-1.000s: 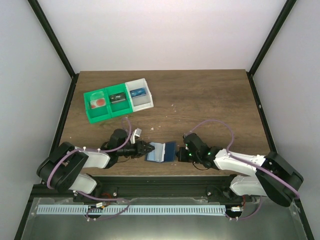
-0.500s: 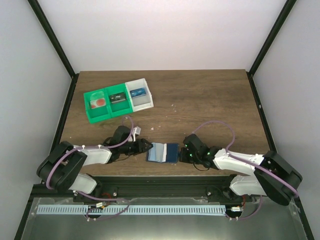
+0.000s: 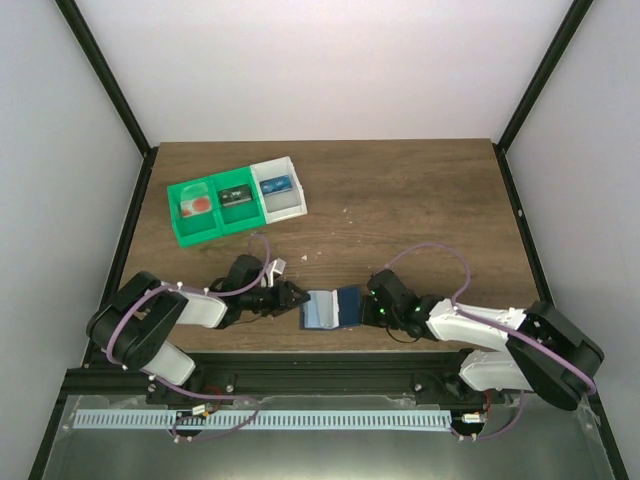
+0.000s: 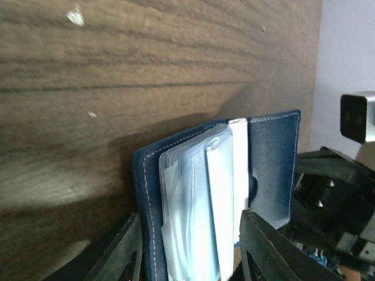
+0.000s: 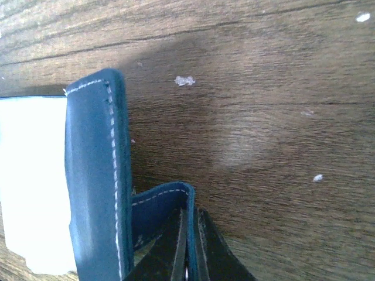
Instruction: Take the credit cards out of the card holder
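Note:
The blue card holder (image 3: 345,303) lies open near the table's front edge, between the two arms. In the left wrist view the card holder (image 4: 272,164) shows clear sleeves holding pale credit cards (image 4: 221,199). My left gripper (image 4: 190,257) is open, with one finger (image 4: 126,249) outside the cover and the other finger (image 4: 263,246) beside the sleeves. In the overhead view my left gripper (image 3: 292,297) is at the holder's left edge. My right gripper (image 5: 190,216) is shut on the card holder's (image 5: 94,175) dark blue flap (image 5: 164,205), and my right gripper (image 3: 372,306) is at the holder's right edge.
A green-and-white three-compartment tray (image 3: 283,207) stands at the back left with a small item in each compartment. Pale crumbs dot the wooden table (image 3: 420,200). Dark frame posts border the table's sides.
My left gripper's jaws have widened and now straddle the sleeves. The card holder has slid slightly right, with the right gripper still clamped on its flap.

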Controlling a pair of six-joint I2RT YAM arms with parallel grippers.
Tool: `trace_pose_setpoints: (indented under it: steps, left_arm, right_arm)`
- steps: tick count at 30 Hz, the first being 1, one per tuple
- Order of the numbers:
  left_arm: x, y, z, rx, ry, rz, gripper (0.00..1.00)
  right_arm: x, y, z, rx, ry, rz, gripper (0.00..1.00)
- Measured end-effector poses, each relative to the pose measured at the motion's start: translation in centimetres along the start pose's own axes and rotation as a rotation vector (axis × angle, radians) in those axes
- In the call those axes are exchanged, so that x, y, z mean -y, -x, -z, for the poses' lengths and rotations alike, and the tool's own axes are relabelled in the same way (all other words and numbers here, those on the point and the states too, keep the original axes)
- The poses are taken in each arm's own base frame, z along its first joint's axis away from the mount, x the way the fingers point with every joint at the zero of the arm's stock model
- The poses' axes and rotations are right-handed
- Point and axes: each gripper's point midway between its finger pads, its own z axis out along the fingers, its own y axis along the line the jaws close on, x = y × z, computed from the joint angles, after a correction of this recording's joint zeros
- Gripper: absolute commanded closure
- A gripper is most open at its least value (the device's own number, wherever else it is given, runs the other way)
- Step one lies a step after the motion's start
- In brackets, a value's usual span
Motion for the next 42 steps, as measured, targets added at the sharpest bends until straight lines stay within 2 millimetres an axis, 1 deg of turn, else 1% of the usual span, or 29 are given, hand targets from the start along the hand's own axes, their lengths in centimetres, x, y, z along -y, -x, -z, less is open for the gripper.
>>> trace_pose_setpoints:
  steps: [5,12,14,18,20,22,23,26,28,30,32,34,36,39,42]
  left_arm:
    - [1.0,-0.7,0.4,-0.017,-0.071,0.026,0.59]
    - [3.0,-1.1,0.9,-0.025,-0.178,0.031,0.61]
    - [3.3,-1.0,0.9,-0.027,-0.197,0.032,0.65]
    - [3.4,-1.1,0.6,-0.041,-0.214,0.042,0.77]
    - [3.3,-1.1,0.6,-0.041,-0.214,0.038,0.86]
    - [3.2,-1.2,0.5,-0.044,-0.206,0.040,0.97]
    - [3.0,-1.2,0.5,-0.046,-0.199,0.040,1.00]
    - [2.7,-1.4,0.7,-0.046,-0.174,0.029,1.00]
    - [2.7,-1.4,0.9,-0.040,-0.161,0.018,1.00]
    - [2.9,-1.3,1.2,-0.032,-0.150,0.005,1.00]
    - [3.0,-1.2,1.4,-0.023,-0.139,-0.006,1.00]
    - [3.0,-1.1,1.6,-0.017,-0.128,-0.013,1.00]
    - [2.9,-1.1,1.7,-0.014,-0.112,-0.016,1.00]
    - [2.5,-1.0,1.8,-0.012,-0.076,-0.020,1.00]
    - [2.5,-0.9,1.9,-0.007,-0.058,-0.028,1.00]
  right_arm:
    - [0.0,-0.1,-0.1,0.013,0.027,-0.008,0.99]
    - [-0.2,-0.2,-0.2,0.015,0.042,-0.008,1.00]
    - [-0.2,-0.2,-0.2,0.014,0.042,-0.008,1.00]
    - [-0.3,-0.3,-0.2,0.010,0.050,-0.011,1.00]
    - [-0.3,-0.4,-0.2,0.008,0.056,-0.014,0.98]
    - [-0.3,-0.4,-0.1,0.006,0.060,-0.015,0.92]
    - [-0.3,-0.5,-0.1,0.003,0.062,-0.014,0.89]
    - [-0.6,-0.7,0.1,-0.008,0.074,-0.013,0.79]
    - [-0.7,-0.8,0.3,-0.016,0.084,-0.015,0.68]
    - [-0.8,-1.0,0.6,-0.026,0.091,-0.014,0.59]
    - [-0.9,-1.2,1.0,-0.032,0.095,-0.016,0.54]
    - [-1.2,-1.1,1.6,-0.035,0.100,-0.015,0.50]
    - [-1.9,-0.7,2.3,-0.028,0.115,-0.010,0.47]
    - [-3.4,0.2,3.7,-0.010,0.158,-0.004,0.41]
    - [-5.8,1.4,5.6,0.019,0.233,0.005,0.36]
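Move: The card holder lies open between the hands. Its sleeved left cover, straddled by the left hand's open fingers, has its middle about 3 cm right, 2 cm back and 1 cm below that hand. The right cover's middle is about 9 cm right and 2 cm back. The right hand already pinches the snap strap at its own point; from there the right cover's middle is roughly 3 cm left, and the left cover's some 9 cm left, both level with it fore and aft. The holder's left cover is taken by its outer edge: the left hand rises about 3 cm, easing back slightly, fingertips tipping up some 10 degrees before partly levelling again, and the fingers close on the cover. The right hand keeps the strap pinched nearly still, then opens, lets the strap go, backs off slightly and lifts quickly by about 8 cm, drifting left over the right cover. ##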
